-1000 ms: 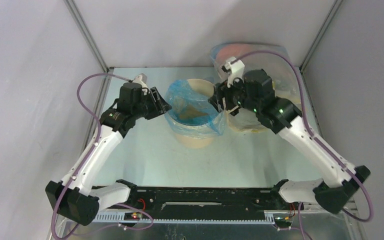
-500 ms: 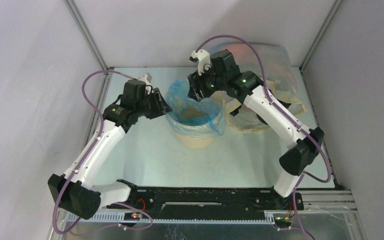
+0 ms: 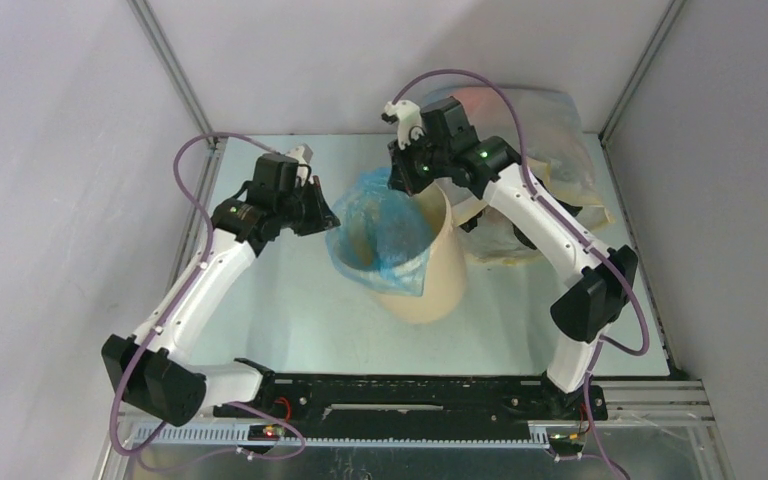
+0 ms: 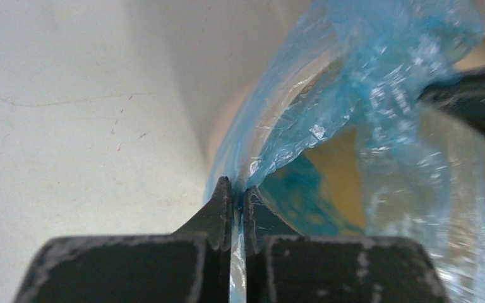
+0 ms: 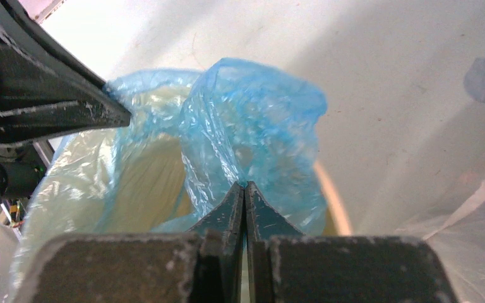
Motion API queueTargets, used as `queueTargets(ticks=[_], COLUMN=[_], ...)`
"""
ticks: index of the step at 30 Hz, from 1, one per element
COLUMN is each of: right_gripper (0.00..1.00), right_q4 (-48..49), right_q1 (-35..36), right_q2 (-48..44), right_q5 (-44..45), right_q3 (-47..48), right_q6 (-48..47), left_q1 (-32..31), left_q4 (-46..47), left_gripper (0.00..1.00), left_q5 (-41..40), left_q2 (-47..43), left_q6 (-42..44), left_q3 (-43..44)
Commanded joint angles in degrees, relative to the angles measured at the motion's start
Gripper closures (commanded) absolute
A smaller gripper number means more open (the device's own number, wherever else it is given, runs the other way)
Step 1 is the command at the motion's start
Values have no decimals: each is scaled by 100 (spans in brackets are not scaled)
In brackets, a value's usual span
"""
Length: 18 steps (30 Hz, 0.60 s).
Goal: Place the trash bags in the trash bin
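The tan trash bin [image 3: 438, 280] is tilted, its mouth toward the left and raised. The light-blue trash bag [image 3: 385, 225] lines its mouth and drapes over the rim. My left gripper [image 3: 322, 213] is shut on the bag's left edge at the rim; in the left wrist view [image 4: 239, 189] film [image 4: 366, 82] is pinched between the jaws. My right gripper [image 3: 405, 180] is shut on the bag's far edge above the bin; in the right wrist view [image 5: 245, 186] the jaws pinch blue film [image 5: 252, 126].
A large cloudy plastic sack [image 3: 535, 130] with beige and orange contents sits at the back right, close behind the right arm. Grey walls and metal posts enclose the table [image 3: 290, 310]. The arm bases and a black rail [image 3: 410, 395] run along the near edge.
The bin has tipped from upright to tilted and looks lifted with the bag. Both grippers have risen slightly, still holding the bag; a second ago the right arm was further right.
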Motion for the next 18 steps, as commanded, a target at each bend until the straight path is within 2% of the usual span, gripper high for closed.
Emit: queueTargets(ticks=[1,7,13,14,16,18], right_gripper=[100,100,100,100,100,100], right_q4=[301,222,459,423,353,329], right_q1=[-371,-749,-792,-788,-789,-790], right_q2=[-68,-123,-531,-578,-709,-914], right_q5=[-43,-322,-706,-741,-733,-677], right_q3=[255,190,-338,-347,-394,-514], right_q6=[394,684,878,907,950,989], left_q1=[-26,-41,-65,-80,-166,-272], left_q4=[-32,-204,-416,-379,-293,-179], left_gripper=[100,100,98,93,77,66], left_q5=[262,128,-107,3,273,543], left_q2=[93,106,61,57,55,28], left_q6=[77,154,214,190,128,64], left_q3=[329,485,726,730,713,638])
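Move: Both grippers already pinch the blue bag's edge over the tilted bin. The bin's mouth, a few centimetres lower than either hand, is centred about 11 cm to the left hand's right and 2 cm back; from the right hand it lies some 9 cm back, 1 cm left and about 7 cm below. The large clear bag is roughly 26 cm to the right hand's right and 4 cm farther out, lower by about 20 cm. Still pinching the blue bag's far edge, the right hand drags it right and forward by about 6 cm, away from the bin's mouth, then eases back a little, the wrist turning some 10 degrees clockwise. The left hand stays near its place at the opposite edge, dips slightly, then rises to about 2 cm above its start, its fingers parting a little at the end. ##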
